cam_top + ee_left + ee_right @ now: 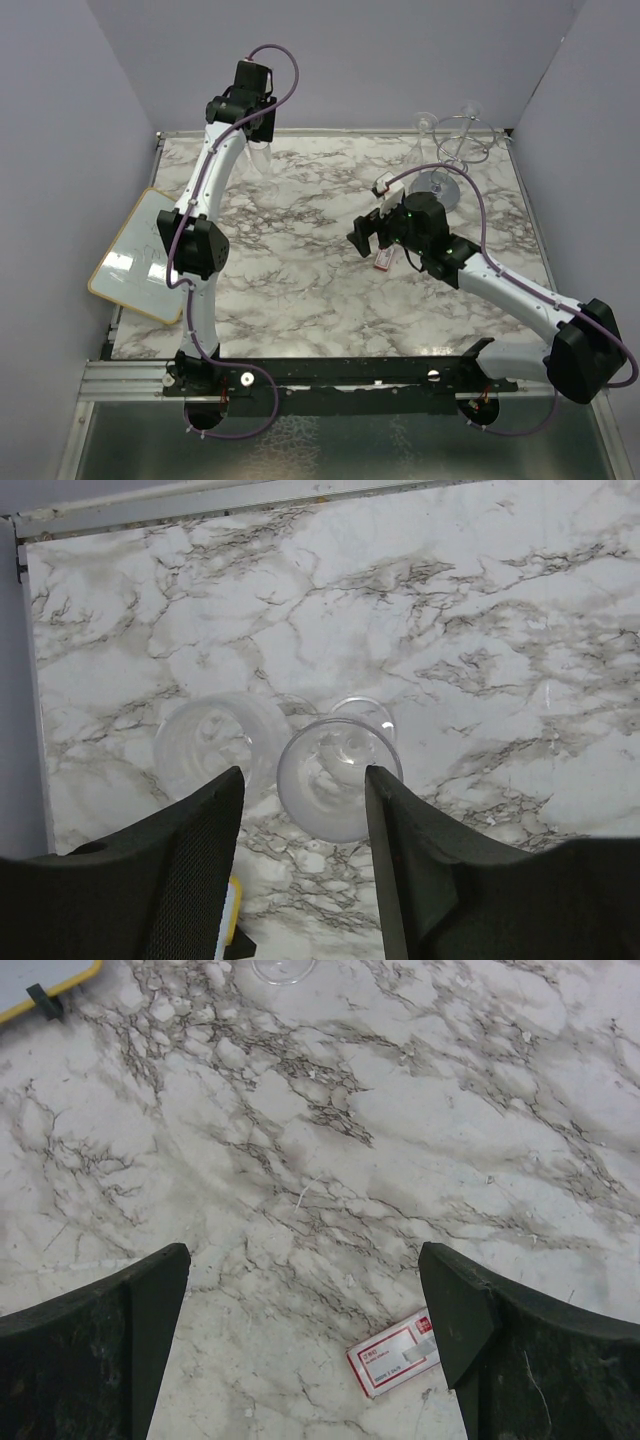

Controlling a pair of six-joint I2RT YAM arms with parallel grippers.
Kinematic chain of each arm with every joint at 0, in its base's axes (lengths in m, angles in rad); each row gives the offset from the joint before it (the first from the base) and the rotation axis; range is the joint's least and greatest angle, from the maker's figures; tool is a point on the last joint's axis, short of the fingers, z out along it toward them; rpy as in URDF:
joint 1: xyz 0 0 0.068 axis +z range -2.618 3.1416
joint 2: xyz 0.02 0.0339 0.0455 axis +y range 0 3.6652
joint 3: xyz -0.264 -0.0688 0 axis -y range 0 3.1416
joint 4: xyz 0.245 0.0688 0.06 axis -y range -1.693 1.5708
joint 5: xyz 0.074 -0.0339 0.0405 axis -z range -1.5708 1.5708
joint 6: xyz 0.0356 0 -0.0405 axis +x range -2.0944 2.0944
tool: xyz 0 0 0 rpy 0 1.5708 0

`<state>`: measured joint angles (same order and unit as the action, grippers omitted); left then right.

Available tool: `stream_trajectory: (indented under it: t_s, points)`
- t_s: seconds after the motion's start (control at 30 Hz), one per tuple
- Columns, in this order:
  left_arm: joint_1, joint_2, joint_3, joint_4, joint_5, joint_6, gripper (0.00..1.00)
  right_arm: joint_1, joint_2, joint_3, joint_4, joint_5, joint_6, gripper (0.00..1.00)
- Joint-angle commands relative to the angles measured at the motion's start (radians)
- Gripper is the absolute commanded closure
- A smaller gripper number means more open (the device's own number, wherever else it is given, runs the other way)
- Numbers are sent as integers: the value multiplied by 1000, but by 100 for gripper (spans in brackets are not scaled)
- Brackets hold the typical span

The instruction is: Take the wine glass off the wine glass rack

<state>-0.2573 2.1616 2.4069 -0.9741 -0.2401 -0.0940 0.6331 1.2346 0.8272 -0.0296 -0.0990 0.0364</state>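
Note:
The wine glass rack (462, 150), a silver wire stand with a round shiny base, stands at the back right; clear glasses (425, 125) hang from its ring. My left gripper (258, 140) is at the back left. In the left wrist view it (302, 775) is open above two clear wine glasses on the marble. One wine glass (335, 775) lies between the fingers, its rim close to the right finger (400, 840). The other glass (212, 745) is to its left. My right gripper (372, 235) is open and empty in its wrist view (305, 1260), left of the rack.
A small red and white box (393, 1360) lies on the marble under my right gripper and also shows in the top view (385, 260). A yellow-framed whiteboard (145, 255) lies over the table's left edge. Grey walls enclose the table.

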Motion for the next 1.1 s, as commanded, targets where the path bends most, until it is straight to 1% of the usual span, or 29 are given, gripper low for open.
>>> stream_trajectory:
  t_s: [0.0, 0.13, 0.23, 0.33, 0.4, 0.5, 0.63, 0.73, 0.87, 1.07]
  points:
    - [-3, -105, 23, -5, 17, -7, 44, -4, -29, 37, -31, 35, 49, 0]
    - [-3, -212, -23, 8, 116, -33, 40, -5, -32, 76, -75, 108, 88, 0]
    - [-3, -330, -152, 63, 230, -58, 39, -7, -35, 113, -106, 149, 98, 0]
    - [-3, -490, -370, 183, 343, -92, 39, -12, -34, 156, -143, 189, 105, 0]
    - [-3, -625, -541, 299, 438, -137, 37, -17, -30, 196, -175, 211, 94, 0]
    - [-5, -781, -800, 491, 599, -218, 34, -32, -3, 282, -250, 254, 78, 0]
    - [-16, -914, -1059, 683, 742, -328, 32, -69, 58, 424, -350, 293, 72, 0]
    - [-57, -978, -1211, 785, 769, -376, 30, -105, 89, 498, -372, 296, 75, 0]
    - [-135, -1019, -1353, 841, 746, -388, 28, -163, 141, 578, -376, 285, 94, 0]
    - [-243, -1022, -1463, 871, 714, -382, 26, -220, 257, 719, -406, 284, 92, 0]
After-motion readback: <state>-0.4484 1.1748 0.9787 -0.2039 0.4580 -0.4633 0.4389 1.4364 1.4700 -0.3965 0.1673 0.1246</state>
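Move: From the right hand, the next wine glass, hanging upside down on the rack's left side, is about 22 cm ahead, 14 cm right and slightly higher; the rack's centre is some 26 cm ahead, 20 cm right, and the small red-white box 7 cm ahead, 6 cm right on the table. From the left hand, that hanging glass is roughly 38 cm right and about level; the glass just set down stands 3 cm ahead, its middle 15 cm below. Wide open, the right hand heads for the rack's left-hand glass, climbing about 14 cm while reaching 11 cm forward and 8 cm right and turning some 25 degrees clockwise. The left hand, its fingers opening further, clears the standing glass upward, then sweeps back about 25 cm and right 14, sinking to near its starting height as it rolls left side down and turns clockwise. ##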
